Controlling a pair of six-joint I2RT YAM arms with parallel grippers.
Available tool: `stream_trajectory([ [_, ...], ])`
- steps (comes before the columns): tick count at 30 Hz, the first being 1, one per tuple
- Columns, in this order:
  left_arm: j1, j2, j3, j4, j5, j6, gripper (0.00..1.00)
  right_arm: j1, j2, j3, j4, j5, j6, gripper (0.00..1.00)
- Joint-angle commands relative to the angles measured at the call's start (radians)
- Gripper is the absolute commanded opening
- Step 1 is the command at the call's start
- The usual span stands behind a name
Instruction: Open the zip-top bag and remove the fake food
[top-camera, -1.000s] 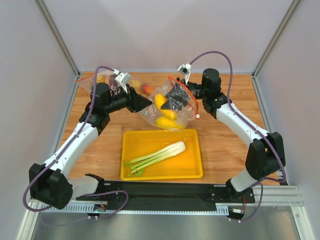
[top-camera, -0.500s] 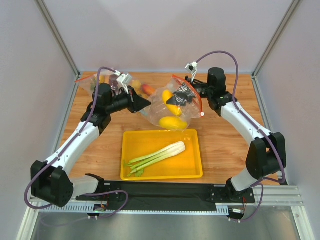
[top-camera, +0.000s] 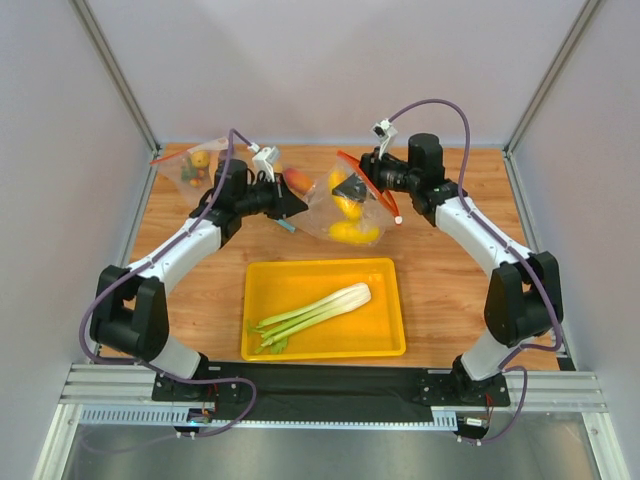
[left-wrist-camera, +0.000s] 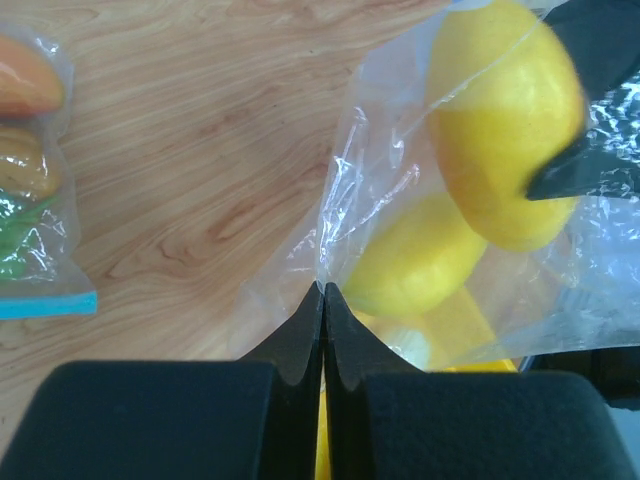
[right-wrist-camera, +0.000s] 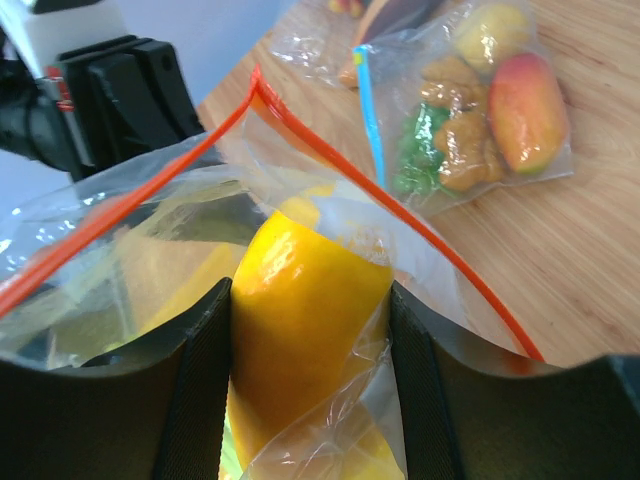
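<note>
The zip-top bag (top-camera: 365, 222) hangs above the table's back middle, its red-orange strip (right-wrist-camera: 400, 220) spread open. My left gripper (left-wrist-camera: 324, 290) is shut on a fold of its clear film at the bag's left edge (top-camera: 300, 206). My right gripper (right-wrist-camera: 308, 292) reaches into the mouth (top-camera: 352, 187) and is shut on a yellow-orange oval fruit (right-wrist-camera: 300, 330), with some film caught against one finger (right-wrist-camera: 420, 390). A second yellow fruit (left-wrist-camera: 415, 255) lies lower in the bag. The celery-like stalk (top-camera: 315, 312) lies in the yellow tray (top-camera: 385, 325).
A clear bag with a blue zip strip (right-wrist-camera: 470, 110) lies on the wood behind the arms, holding small food pieces. Another small bag (top-camera: 195, 170) sits at the back left corner. The tray stands between the two arm bases.
My left gripper has closed on the bag's film and its arm has swung back and right. The bag and my right gripper have shifted toward the back.
</note>
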Motion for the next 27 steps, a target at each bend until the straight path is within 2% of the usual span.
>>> stream_trajectory([
  [1, -0.019, 0.010, 0.050, 0.027, -0.050, 0.048, 0.00, 0.016, 0.043, 0.039, 0.063, 0.134, -0.054, 0.07],
  [5, -0.060, 0.073, 0.056, -0.008, -0.096, 0.097, 0.00, 0.073, 0.092, 0.023, 0.029, 0.258, -0.149, 0.09],
  [9, -0.092, 0.122, 0.075, -0.043, -0.124, 0.122, 0.00, 0.087, 0.132, -0.030, 0.078, 0.277, -0.140, 0.10],
  [12, -0.117, 0.160, 0.095, -0.092, -0.145, 0.128, 0.00, 0.099, 0.147, -0.049, 0.113, 0.270, -0.121, 0.14],
  [14, -0.132, 0.195, 0.110, -0.118, -0.148, 0.133, 0.00, 0.117, 0.155, -0.046, 0.107, 0.274, -0.137, 0.21],
  [15, -0.135, 0.206, 0.113, -0.125, -0.148, 0.133, 0.00, 0.123, 0.165, -0.041, 0.104, 0.276, -0.140, 0.25],
  [16, -0.142, 0.221, 0.116, -0.128, -0.148, 0.134, 0.00, 0.128, 0.172, -0.029, 0.093, 0.273, -0.143, 0.36],
  [17, -0.143, 0.229, 0.119, -0.132, -0.152, 0.133, 0.00, 0.137, 0.176, -0.023, 0.086, 0.273, -0.152, 0.42],
  [20, -0.145, 0.246, 0.127, -0.148, -0.161, 0.142, 0.00, 0.153, 0.187, -0.010, 0.064, 0.295, -0.183, 0.57],
  [21, -0.145, 0.251, 0.127, -0.155, -0.162, 0.142, 0.00, 0.157, 0.184, -0.009, 0.052, 0.306, -0.193, 0.67],
  [24, -0.146, 0.258, 0.135, -0.164, -0.161, 0.142, 0.00, 0.167, 0.158, -0.010, 0.041, 0.351, -0.220, 0.74],
  [25, -0.148, 0.263, 0.136, -0.169, -0.161, 0.143, 0.00, 0.167, 0.147, -0.013, 0.040, 0.377, -0.224, 0.91],
  [27, -0.149, 0.269, 0.144, -0.180, -0.161, 0.145, 0.00, 0.167, 0.123, -0.006, 0.012, 0.412, -0.253, 0.93],
])
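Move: The fingers of the right hand, inside the open orange-zip bag, already hold the orange-yellow food. The table patch they head for lies some 22 cm below, 3 cm left and 3 cm back. The tray with the celery is about 18 cm back, 8 cm left. From the left hand, shut on the bag's film, that patch is roughly 19 cm down, 8 cm right and 1 cm back; the blue-zip bag lies 12 cm ahead, 7 cm left. Keeping its grip on the orange-yellow food inside the bag, the right hand sinks about 12 cm towards the table beyond the tray, drifting slightly left and rolling its left side down nearly 20 degrees, then spreads its fingers off the food. The left hand, still shut on the film, goes down alongside by about as much, easing a little right as its left side rises. ##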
